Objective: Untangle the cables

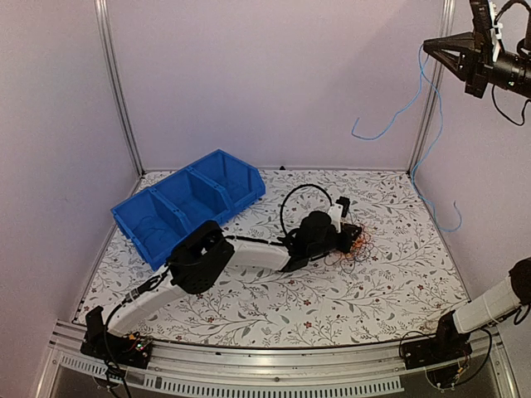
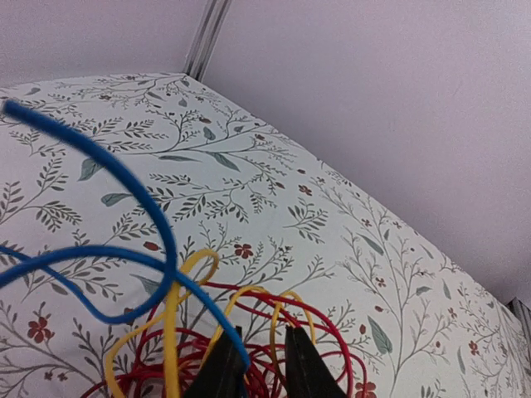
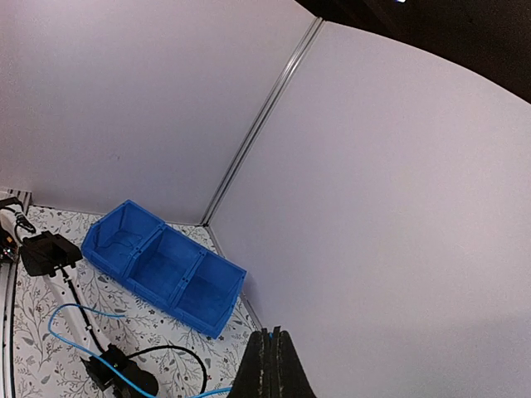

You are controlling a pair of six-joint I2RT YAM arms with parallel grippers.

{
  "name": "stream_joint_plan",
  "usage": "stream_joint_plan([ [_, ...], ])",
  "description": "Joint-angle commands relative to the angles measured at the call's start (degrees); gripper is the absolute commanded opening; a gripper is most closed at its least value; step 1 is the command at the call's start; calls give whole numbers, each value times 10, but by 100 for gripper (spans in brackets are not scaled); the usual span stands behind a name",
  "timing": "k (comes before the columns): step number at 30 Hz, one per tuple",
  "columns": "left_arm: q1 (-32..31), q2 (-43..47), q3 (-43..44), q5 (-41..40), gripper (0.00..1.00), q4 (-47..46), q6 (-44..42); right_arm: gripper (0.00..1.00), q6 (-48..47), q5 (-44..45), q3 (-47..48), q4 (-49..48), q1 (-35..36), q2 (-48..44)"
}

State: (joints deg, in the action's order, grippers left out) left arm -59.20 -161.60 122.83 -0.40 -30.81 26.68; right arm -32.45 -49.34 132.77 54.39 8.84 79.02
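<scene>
A tangle of red and yellow cables [image 1: 358,245] lies right of the table's middle. My left gripper [image 1: 350,237] is down in it. In the left wrist view the left gripper [image 2: 259,333] has its jaws drawn close, with red cables [image 2: 343,347] and a yellow loop [image 2: 169,347] between and around the fingertips. A blue cable [image 2: 149,199] crosses in front. My right gripper [image 1: 427,45] is high at the top right, shut on the blue cable [image 1: 397,112], which hangs in the air. In the right wrist view a sliver of blue shows at the right gripper [image 3: 271,333].
A blue three-compartment bin [image 1: 166,182] stands at the back left, also visible from the right wrist as the bin [image 3: 145,269]. The left arm's thick black cable [image 1: 290,199] loops above the gripper. White walls and metal posts enclose the floral table.
</scene>
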Motion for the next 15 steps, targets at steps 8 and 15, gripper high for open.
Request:
stream_joint_plan([
  [8, 9, 181, -191, 13, 43, -46, 9, 0, -9, 41, -128, -30, -2, -22],
  [15, 10, 297, -318, 6, 49, -52, -19, 0, -20, 28, -258, -52, -1, -44],
])
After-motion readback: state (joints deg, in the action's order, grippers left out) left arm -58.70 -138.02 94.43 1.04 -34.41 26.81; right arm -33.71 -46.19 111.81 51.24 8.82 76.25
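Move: The cable tangle lies right at the left hand's fingertips, its middle about 2 cm back and 3 cm below them. The blue bin stands roughly 55 cm to that hand's left, 14 cm farther out and about level. From the right hand, which already holds the loose blue cable high up, the tangle is some 14 cm ahead, neither left nor right, and about 57 cm down. Sliding left and somewhat back while low in the tangle, the left hand spreads its nearly shut fingers to about half open, then climbs some 7 cm, a strand of yellow cable still lying against one finger. The right hand, its fingers kept shut on the blue cable, goes forward and then increasingly down, nearly 10 cm, towards the tangle, tipping its fingers down about 15 degrees. ##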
